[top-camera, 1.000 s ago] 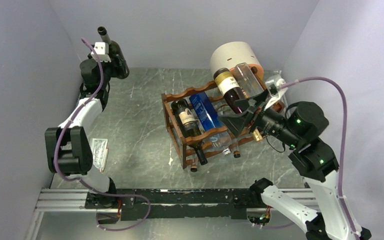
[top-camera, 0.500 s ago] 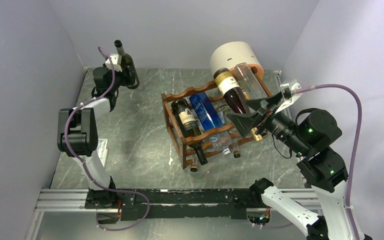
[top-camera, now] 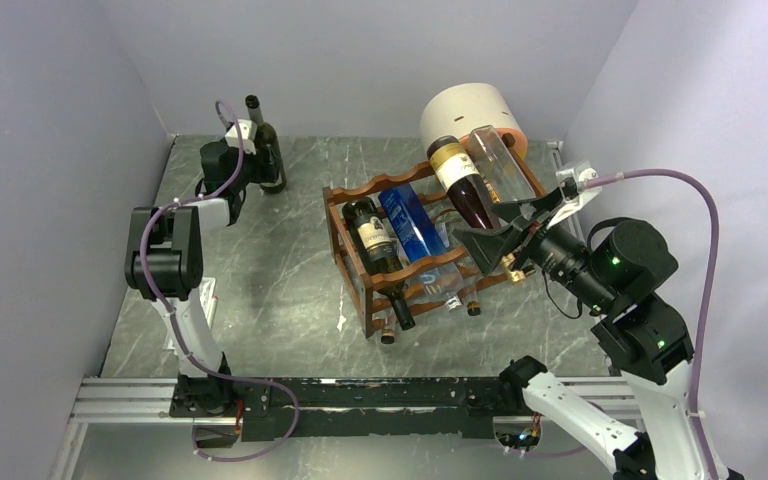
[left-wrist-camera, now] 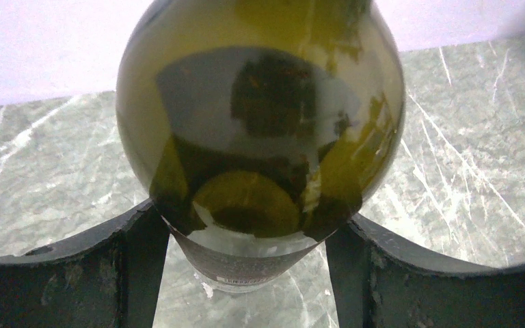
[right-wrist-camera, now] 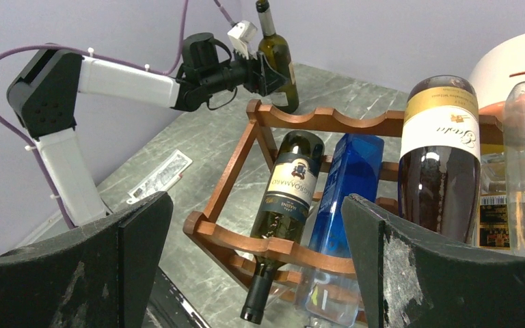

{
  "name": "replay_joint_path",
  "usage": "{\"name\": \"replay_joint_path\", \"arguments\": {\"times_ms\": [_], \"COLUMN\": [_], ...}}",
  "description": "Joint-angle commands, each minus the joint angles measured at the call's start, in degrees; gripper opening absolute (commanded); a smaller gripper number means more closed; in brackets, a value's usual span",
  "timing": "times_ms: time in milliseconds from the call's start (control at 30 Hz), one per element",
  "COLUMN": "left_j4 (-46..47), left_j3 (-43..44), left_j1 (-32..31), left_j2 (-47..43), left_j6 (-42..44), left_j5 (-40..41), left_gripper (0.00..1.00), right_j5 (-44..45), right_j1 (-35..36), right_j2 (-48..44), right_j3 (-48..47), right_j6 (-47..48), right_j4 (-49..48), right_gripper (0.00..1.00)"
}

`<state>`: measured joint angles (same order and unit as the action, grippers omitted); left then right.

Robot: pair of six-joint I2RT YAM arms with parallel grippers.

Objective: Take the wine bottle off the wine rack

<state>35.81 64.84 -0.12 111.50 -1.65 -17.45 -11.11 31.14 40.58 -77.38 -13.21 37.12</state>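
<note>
A dark green wine bottle (top-camera: 266, 150) stands upright at the back left of the table, away from the wine rack (top-camera: 396, 283). My left gripper (top-camera: 257, 168) is shut on its lower body. In the left wrist view the bottle (left-wrist-camera: 260, 123) fills the frame between the two black fingers (left-wrist-camera: 137, 266), with its base close above the marble; whether it touches I cannot tell. My right gripper (top-camera: 501, 226) hovers open at the rack's right end, holding nothing. The right wrist view shows the rack (right-wrist-camera: 318, 117) beyond that open gripper (right-wrist-camera: 256, 273), with the held bottle (right-wrist-camera: 276, 58) behind it.
On the rack lie a white-labelled dark bottle (top-camera: 372, 235), a blue bottle (top-camera: 410, 222), a gold-labelled red-wine bottle (top-camera: 460, 180) and a clear bottle (top-camera: 495, 160). A white-and-orange cylinder (top-camera: 472, 115) stands behind. A plastic packet (top-camera: 198, 305) lies at the left.
The left arm has carried the bottle rightward and down from high by the left wall, turning it upright. The right gripper drew back slightly from the rack, still open.
</note>
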Motion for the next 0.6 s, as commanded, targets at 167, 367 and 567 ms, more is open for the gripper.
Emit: {"name": "replay_joint_path", "arguments": {"times_ms": [167, 367, 567], "left_j4": [7.9, 6.6, 3.4], "left_j3": [1.0, 0.2, 0.0], "left_j1": [-1.6, -1.6, -1.6], "left_j2": [0.8, -0.2, -3.1], "left_j6": [1.7, 1.3, 1.5], "left_j5": [-1.9, 2.7, 3.6], "left_gripper": [0.11, 0.56, 1.0], "right_j5": [1.1, 1.0, 0.4], "right_j1": [0.2, 0.2, 0.2], "right_j2": [-1.7, -2.2, -2.4], "right_j3": [0.0, 0.3, 0.9], "right_j6": [-0.4, -1.0, -1.6], "right_j4": [0.3, 0.1, 0.3], "right_gripper": [1.0, 1.0, 1.0]}}
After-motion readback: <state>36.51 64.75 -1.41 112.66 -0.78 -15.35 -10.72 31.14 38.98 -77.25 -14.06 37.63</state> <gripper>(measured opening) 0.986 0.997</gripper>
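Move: The wine bottle is already upright in the left hand's fingers, over its standing spot, which is directly beneath that hand on the table, about 11 cm below. The table's far edge runs some 15 cm ahead of the hand. The wine rack's middle is about 47 cm to its right and 16 cm back, at nearly its height. From the idle right hand the standing spot lies about 39 cm ahead, 45 cm left and 41 cm below. The wine bottle, kept upright, is lowered the last bit onto the table by the left hand, which sinks about 1.5 cm and drifts roughly 1 cm right. The hand holds there briefly, then the fingers open wide and let go of the bottle's body while the hand rises by under a centimetre, its aim hardly turning. ##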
